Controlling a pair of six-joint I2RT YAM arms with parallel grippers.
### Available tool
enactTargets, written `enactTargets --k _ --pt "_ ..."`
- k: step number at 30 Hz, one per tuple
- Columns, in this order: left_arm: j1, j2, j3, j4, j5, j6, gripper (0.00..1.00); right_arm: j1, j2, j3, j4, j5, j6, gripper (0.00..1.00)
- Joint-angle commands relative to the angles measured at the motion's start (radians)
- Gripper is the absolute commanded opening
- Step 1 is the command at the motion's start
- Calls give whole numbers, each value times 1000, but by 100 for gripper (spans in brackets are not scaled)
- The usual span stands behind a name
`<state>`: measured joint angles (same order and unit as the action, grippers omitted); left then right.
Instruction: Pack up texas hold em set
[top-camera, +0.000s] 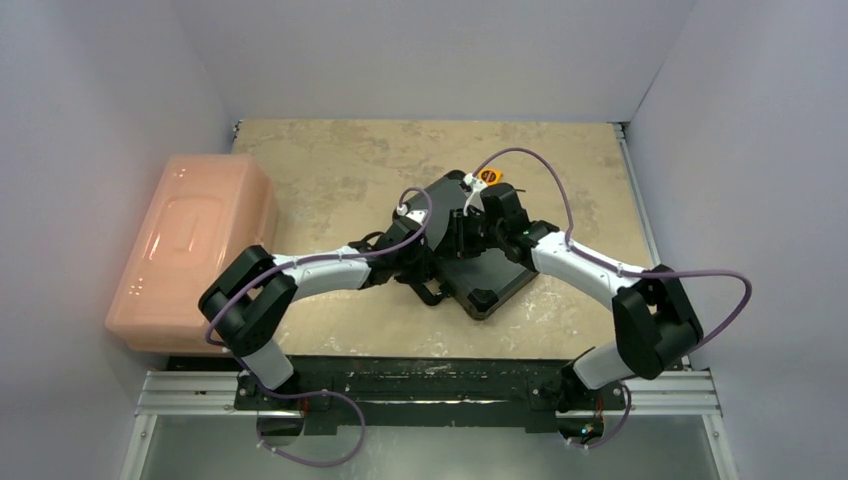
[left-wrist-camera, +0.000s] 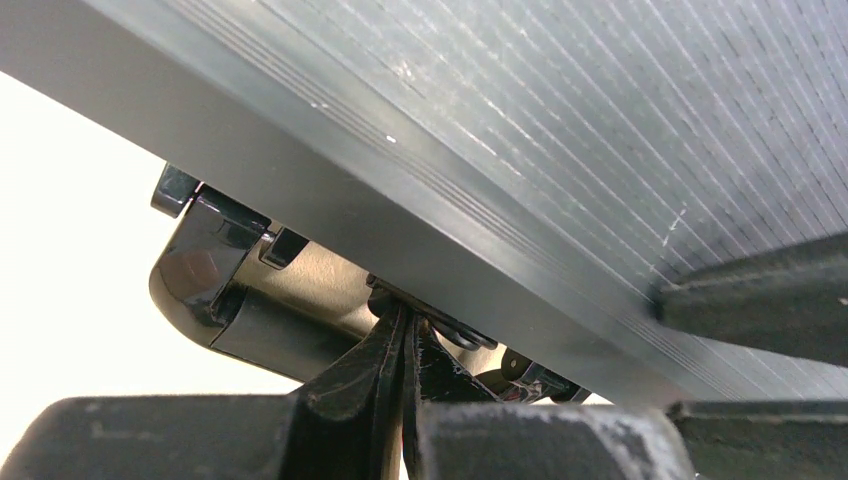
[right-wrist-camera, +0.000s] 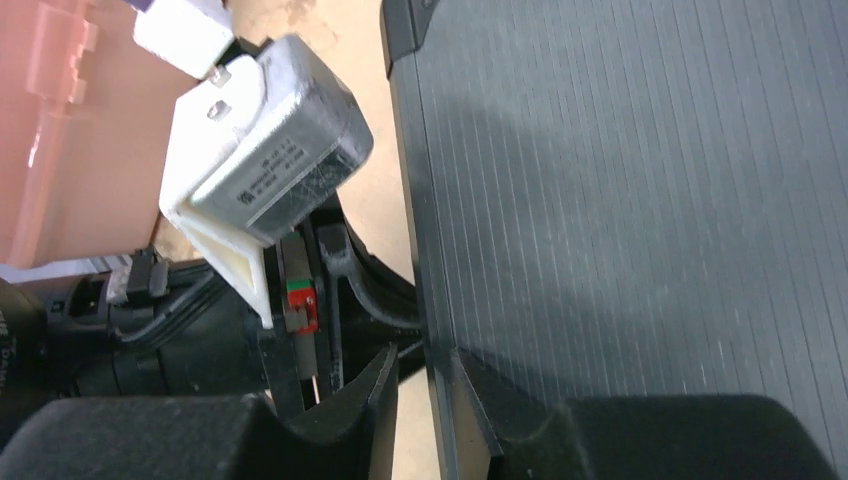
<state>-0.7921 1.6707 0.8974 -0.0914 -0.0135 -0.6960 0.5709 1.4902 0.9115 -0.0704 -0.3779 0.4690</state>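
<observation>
The black hard case (top-camera: 492, 272) lies closed in the middle of the table, so its contents are hidden. My left gripper (top-camera: 432, 264) is at the case's left side. In the left wrist view its fingers (left-wrist-camera: 375, 360) are pressed together, tips (left-wrist-camera: 408, 318) at a small metal latch ring (left-wrist-camera: 465, 335) under the case rim (left-wrist-camera: 330, 190); the black handle (left-wrist-camera: 200, 275) is to the left. My right gripper (top-camera: 468, 232) is at the case's near-left edge. In the right wrist view it (right-wrist-camera: 420, 365) is slightly open, straddling the rim (right-wrist-camera: 432, 300) of the ribbed lid (right-wrist-camera: 640, 200).
A large pink plastic bin (top-camera: 190, 250) stands at the table's left edge and shows in the right wrist view (right-wrist-camera: 60, 120). A yellow tape measure (top-camera: 491, 179) lies just behind the case. The left arm's wrist camera block (right-wrist-camera: 265, 155) is close beside my right gripper.
</observation>
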Motion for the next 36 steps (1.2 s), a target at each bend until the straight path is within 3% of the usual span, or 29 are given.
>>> enactTargets --k 1,11,22,26,36 --pt "-2 35 -31 125 -45 -14 0 12 -13 28 -323 69 -49 31" --pt "-2 -15 -67 140 -49 -7 0 12 -74 133 -408 98 -68 36" --pt "-8 -209 -135 121 -102 37 2 13 -128 183 -439 140 -87 47" --pt "-13 -289 -156 94 -132 44 14 12 -154 188 -441 142 -94 50" --pt "-30 -536 -204 -30 -215 72 60 12 -224 172 -422 150 -100 54"
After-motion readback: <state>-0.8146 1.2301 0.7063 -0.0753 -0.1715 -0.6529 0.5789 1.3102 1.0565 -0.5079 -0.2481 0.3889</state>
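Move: Right at the left hand's shut fingertips, about 1 cm to the right and 1 cm below, is the case's latch. The handle lies some 4 cm back and 1 cm left, and the case's middle roughly 5 cm ahead and 8 cm right. From the right hand, the case's middle is about 4 cm right, 1 cm ahead and 8 cm below. The latch is some 4 cm back and 4 cm left, and the yellow tape measure about 14 cm ahead and 8 cm right. Holding at the latch at first, the left hand then lifts off it about 9 cm, drifting some 4 cm left, its fingers opening to half and tilting up about 15 degrees. The right hand, already off the lid, slides right and back over it some 5 cm, fingers tipping down about 10 degrees, then rises roughly 5 cm as it opens wider. ##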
